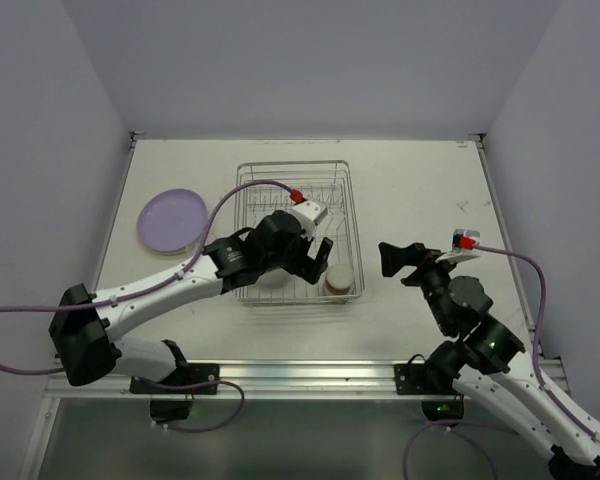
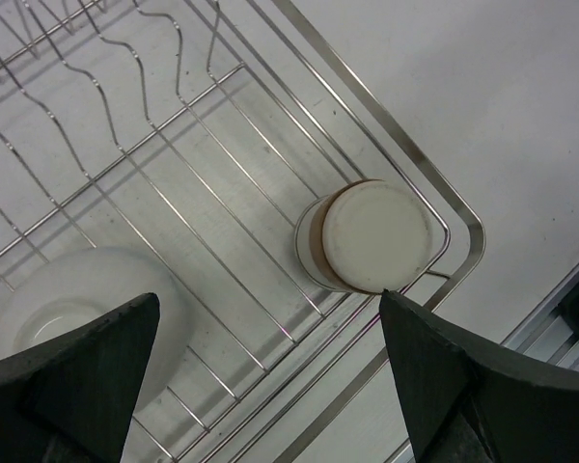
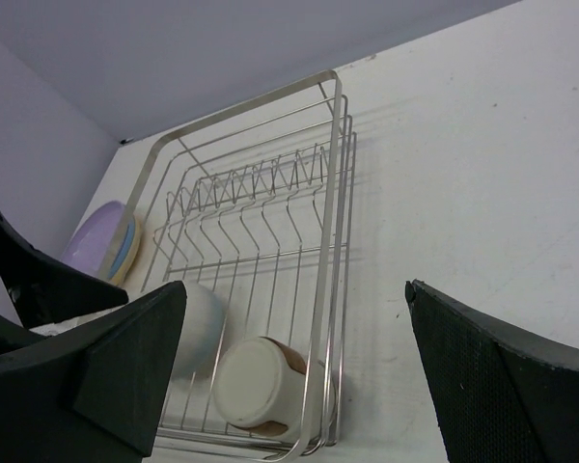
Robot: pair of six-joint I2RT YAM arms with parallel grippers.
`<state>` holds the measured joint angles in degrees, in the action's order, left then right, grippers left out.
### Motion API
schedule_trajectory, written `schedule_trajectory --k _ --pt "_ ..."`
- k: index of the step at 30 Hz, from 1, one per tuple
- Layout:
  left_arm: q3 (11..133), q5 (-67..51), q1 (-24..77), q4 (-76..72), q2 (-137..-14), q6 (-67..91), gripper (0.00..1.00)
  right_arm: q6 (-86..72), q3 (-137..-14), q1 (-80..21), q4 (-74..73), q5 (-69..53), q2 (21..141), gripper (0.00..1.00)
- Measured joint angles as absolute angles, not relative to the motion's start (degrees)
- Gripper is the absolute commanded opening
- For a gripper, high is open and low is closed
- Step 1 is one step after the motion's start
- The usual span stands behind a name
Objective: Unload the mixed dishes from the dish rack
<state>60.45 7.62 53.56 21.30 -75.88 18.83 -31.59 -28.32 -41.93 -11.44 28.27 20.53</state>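
The dish rack (image 1: 292,165) stands mid-table. In its front right corner a brown cup (image 1: 340,278) stands mouth down, pale base up. My left gripper (image 1: 315,262) hovers open over the rack's front. In the left wrist view, the left gripper (image 2: 267,318) has the cup (image 2: 372,236) just ahead of its right finger. A white bowl (image 2: 72,299) lies upside down by its left finger. My right gripper (image 1: 405,262) is open, to the right of the rack and above the table. The right wrist view shows the rack (image 3: 334,193), cup (image 3: 256,386) and bowl (image 3: 198,323).
A purple plate (image 1: 172,220) lies on the table left of the rack; in the right wrist view this plate (image 3: 101,246) rests on a blue one. The rack's upright prongs (image 3: 261,183) stand empty. Side walls close the table in.
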Motion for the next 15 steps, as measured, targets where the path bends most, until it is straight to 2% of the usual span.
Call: schedule_trajectory --k 15 --pt "65.21 5.04 57.80 17.56 -85.19 15.81 1.00 -31.40 -26.72 -41.93 -8.99 30.50 20.60 0.99"
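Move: The upturned cup with the brown sleeve stands in the rack's near right corner, about 6 cm to the right of my left hand, roughly 1 cm back and some 13 cm below. The white bowl lies about 10 cm to that hand's left and 2 cm ahead, about as low as the cup. The rack's right rail runs some 5 cm beyond the cup. From my right hand, the cup is about 10 cm left, nearly level and 20 cm below. I carry my empty left hand about 5 cm to the right, away from the bowl and in over the cup, slowing as I go and sinking only a centimetre or two. Meanwhile the wrist turns just under 10 degrees clockwise; the fingers stay wide open above the cup, touching nothing yet. ##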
